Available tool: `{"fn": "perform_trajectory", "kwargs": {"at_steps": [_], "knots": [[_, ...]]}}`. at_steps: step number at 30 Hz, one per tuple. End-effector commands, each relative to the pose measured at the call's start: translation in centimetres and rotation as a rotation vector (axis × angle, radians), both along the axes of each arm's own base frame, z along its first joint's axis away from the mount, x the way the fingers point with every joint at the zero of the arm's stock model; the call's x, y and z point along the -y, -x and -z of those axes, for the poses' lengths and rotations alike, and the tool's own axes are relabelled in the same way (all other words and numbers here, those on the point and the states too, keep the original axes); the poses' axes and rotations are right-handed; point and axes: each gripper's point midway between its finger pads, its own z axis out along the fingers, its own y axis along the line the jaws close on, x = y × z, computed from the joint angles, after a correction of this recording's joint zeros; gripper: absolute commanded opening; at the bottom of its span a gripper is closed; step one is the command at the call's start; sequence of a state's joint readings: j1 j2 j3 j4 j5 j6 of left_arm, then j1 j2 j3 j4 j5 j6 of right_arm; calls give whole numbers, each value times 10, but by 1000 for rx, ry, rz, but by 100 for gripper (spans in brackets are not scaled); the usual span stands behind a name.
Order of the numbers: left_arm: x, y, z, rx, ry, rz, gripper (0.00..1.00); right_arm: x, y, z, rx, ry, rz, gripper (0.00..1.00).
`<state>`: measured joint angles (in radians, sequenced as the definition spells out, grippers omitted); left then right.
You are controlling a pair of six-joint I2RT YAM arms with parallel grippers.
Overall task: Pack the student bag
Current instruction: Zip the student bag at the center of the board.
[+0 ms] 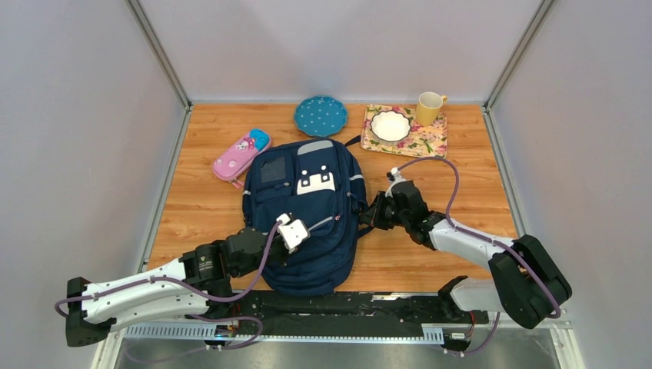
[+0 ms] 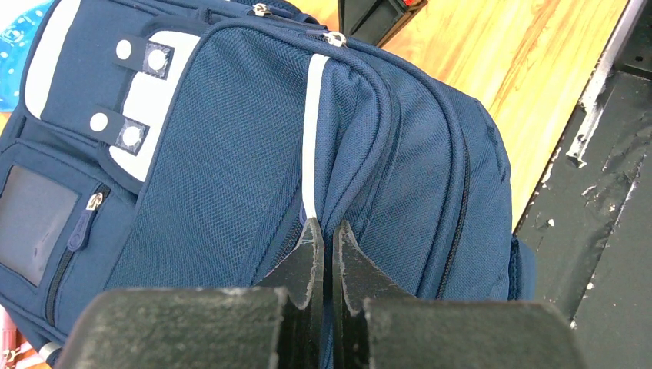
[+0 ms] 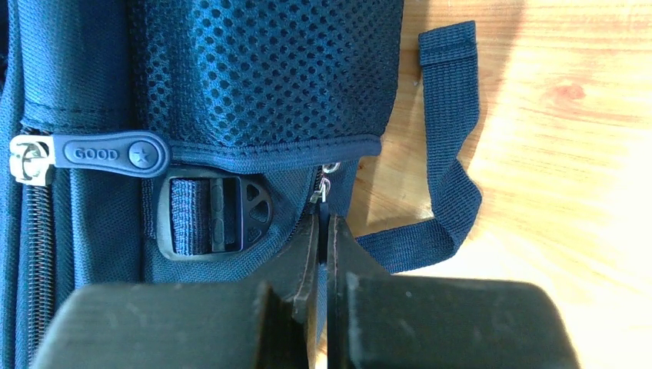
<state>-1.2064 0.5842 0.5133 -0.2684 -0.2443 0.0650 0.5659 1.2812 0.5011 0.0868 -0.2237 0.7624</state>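
Note:
The student bag (image 1: pixel 311 207), navy blue with a white patch and pale stripes, lies flat on the wooden table, its grey top panel pointing to the far side. My left gripper (image 2: pixel 327 229) is shut, pinching a fold of the student bag (image 2: pixel 231 154) beside a pale stripe (image 2: pixel 311 131) on the front. In the top view the left gripper (image 1: pixel 310 229) sits over the bag's near front. My right gripper (image 3: pixel 323 219) is shut on a dark zip pull (image 3: pixel 324 206) at the side of the student bag (image 3: pixel 269 69), below the mesh pocket. From above, the right gripper (image 1: pixel 370 216) touches the bag's right edge.
A pink pencil case (image 1: pixel 241 156) lies left of the bag's top. A blue dotted plate (image 1: pixel 320 115) sits at the back. A floral tray (image 1: pixel 430 142) holds a white bowl (image 1: pixel 390 125), with a yellow mug (image 1: pixel 430 108) beside it. A loose strap (image 3: pixel 454 154) trails on the wood.

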Motion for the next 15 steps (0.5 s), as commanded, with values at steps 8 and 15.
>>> {"fn": "perform_trajectory", "kwargs": {"at_steps": [8,15], "knots": [[2,-8,-36,28,132,-48,0,48,-14,-10,6,67,94,24],[2,-7,-31,17,125,-47,0,79,-18,-48,2,-76,128,41]]}}
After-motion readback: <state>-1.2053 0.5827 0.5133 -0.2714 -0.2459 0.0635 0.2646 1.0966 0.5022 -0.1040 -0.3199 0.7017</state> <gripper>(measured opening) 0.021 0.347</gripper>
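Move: The zipper pull on the student bag's right side is still pinched in the right fingertips, its middle about 1 cm ahead of the hand point. The buckle sits some 4 cm left and 1 cm ahead of the right hand. The GOOD pull lies about 5 cm left, 4 cm ahead and slightly higher, and the loose strap some 3 cm right, 1 cm back and lower. From the left hand, the pinched pull is about 15 cm right, 4 cm ahead and 6 cm lower. The zipper pull is let go: the right fingers open to about a third and back off it, heading right about 8 cm with some rise and a little forward drift late on, the hand turning some 10 degrees clockwise as it clears the bag's side. The left hand stays put, still pinching the bag's front beside the white piping. ##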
